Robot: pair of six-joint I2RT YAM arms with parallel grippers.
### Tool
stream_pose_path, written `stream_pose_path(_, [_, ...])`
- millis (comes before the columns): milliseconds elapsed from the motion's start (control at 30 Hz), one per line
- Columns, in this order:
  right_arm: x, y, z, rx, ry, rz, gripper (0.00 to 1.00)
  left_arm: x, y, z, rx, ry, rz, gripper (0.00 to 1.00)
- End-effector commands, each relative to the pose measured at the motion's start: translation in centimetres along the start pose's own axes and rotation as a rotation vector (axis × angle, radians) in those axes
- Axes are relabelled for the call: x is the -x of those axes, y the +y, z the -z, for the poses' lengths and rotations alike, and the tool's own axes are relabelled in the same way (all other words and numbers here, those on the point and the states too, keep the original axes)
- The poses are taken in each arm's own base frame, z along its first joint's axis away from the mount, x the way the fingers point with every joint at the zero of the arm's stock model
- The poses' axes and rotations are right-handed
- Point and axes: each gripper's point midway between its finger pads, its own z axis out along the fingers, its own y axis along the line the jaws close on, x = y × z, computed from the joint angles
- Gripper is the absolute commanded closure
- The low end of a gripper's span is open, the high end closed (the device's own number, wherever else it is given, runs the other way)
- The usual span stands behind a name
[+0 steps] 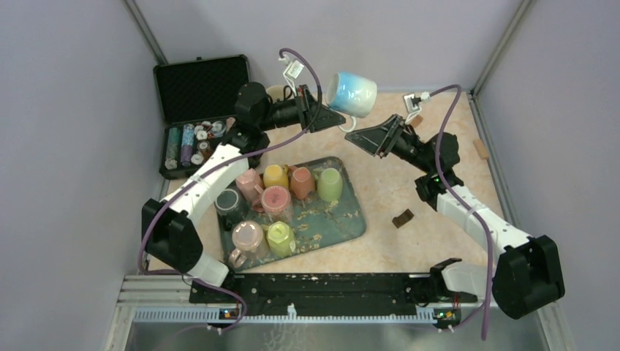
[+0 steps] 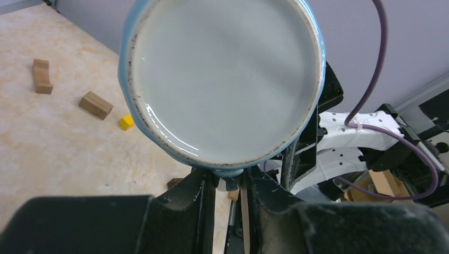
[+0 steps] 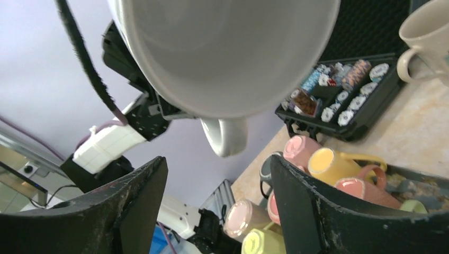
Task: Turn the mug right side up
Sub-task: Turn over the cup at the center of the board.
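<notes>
A blue-and-white mug (image 1: 352, 93) hangs in the air above the back of the table, tipped on its side. Its flat base (image 2: 222, 79) fills the left wrist view. My left gripper (image 1: 333, 117) is shut on the mug's handle (image 2: 233, 182), which sits pinched between the black fingers (image 2: 198, 196). My right gripper (image 1: 360, 140) is open just below and to the right of the mug, not touching it. In the right wrist view the mug's body (image 3: 227, 53) and its handle (image 3: 225, 136) hang above the gap of the right gripper (image 3: 217, 180).
A green tray (image 1: 351, 227) holds several upside-down coloured mugs. A black case of poker chips (image 1: 197, 95) stands open at the back left, a cream mug (image 3: 429, 37) beside it. Small wooden blocks (image 1: 403, 218) (image 2: 96, 105) and a yellow cube (image 2: 126, 122) lie on the tabletop.
</notes>
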Motion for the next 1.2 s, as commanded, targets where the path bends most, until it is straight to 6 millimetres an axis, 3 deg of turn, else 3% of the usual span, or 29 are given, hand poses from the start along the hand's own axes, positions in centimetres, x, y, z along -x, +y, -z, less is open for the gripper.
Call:
stream_pose_path(0, [2.8,4.3,-0.7,0.138,-0.051,0.09,0.31,2.6,-3.8,0.0,-0.173,-0.067,-0.108,1.0])
stream_pose_path(333, [3.3,4.8,-1.0,0.162,-0.065,0.073,0.52,1.9,-3.5,-0.3,-0.232,-0.073,-0.051,1.0])
stream_pose_path(600, [3.3,4.2,-1.4,0.157,-0.065,0.052,0.63,1.3,-3.2,-0.5,-0.229,-0.066,-0.04,1.0])
stream_pose_path(1000, [3.3,3.5,-1.8,0.113,-0.07,0.062,0.67,0.5,-2.7,-1.2,-0.211,-0.049,-0.047,1.0])
stream_pose_path(1167, [3.2,3.3,-2.0,0.097,-0.069,0.073,0.81,0.3,-2.4,-1.4,-0.206,-0.048,-0.044,1.0])
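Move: The blue-and-white mug is already off the table, lying sideways in the left fingers by its handle; its middle is some 8 cm ahead of the right hand, 1 cm left and 7 cm above. From the left hand that middle is 6 cm ahead, 3 cm right and 4 cm up, while the right gripper is about 3 cm back, 4 cm right and 3 cm below. Some 31 cm beneath the right hand, the green mug is 4 cm back and 4 cm left, the orange mug 4 cm back and 12 cm left. The sideways mug, mouth towards the right gripper, is carried about 1.5 cm right and 1 cm back by the left hand, which keeps its grip and turns some 10 degrees, mostly clockwise. The right hand rises about 2 cm to the handle, then creeps forward about 1 cm and sinks slightly, its fingers closing from well open to pinch the handle near the rim. ##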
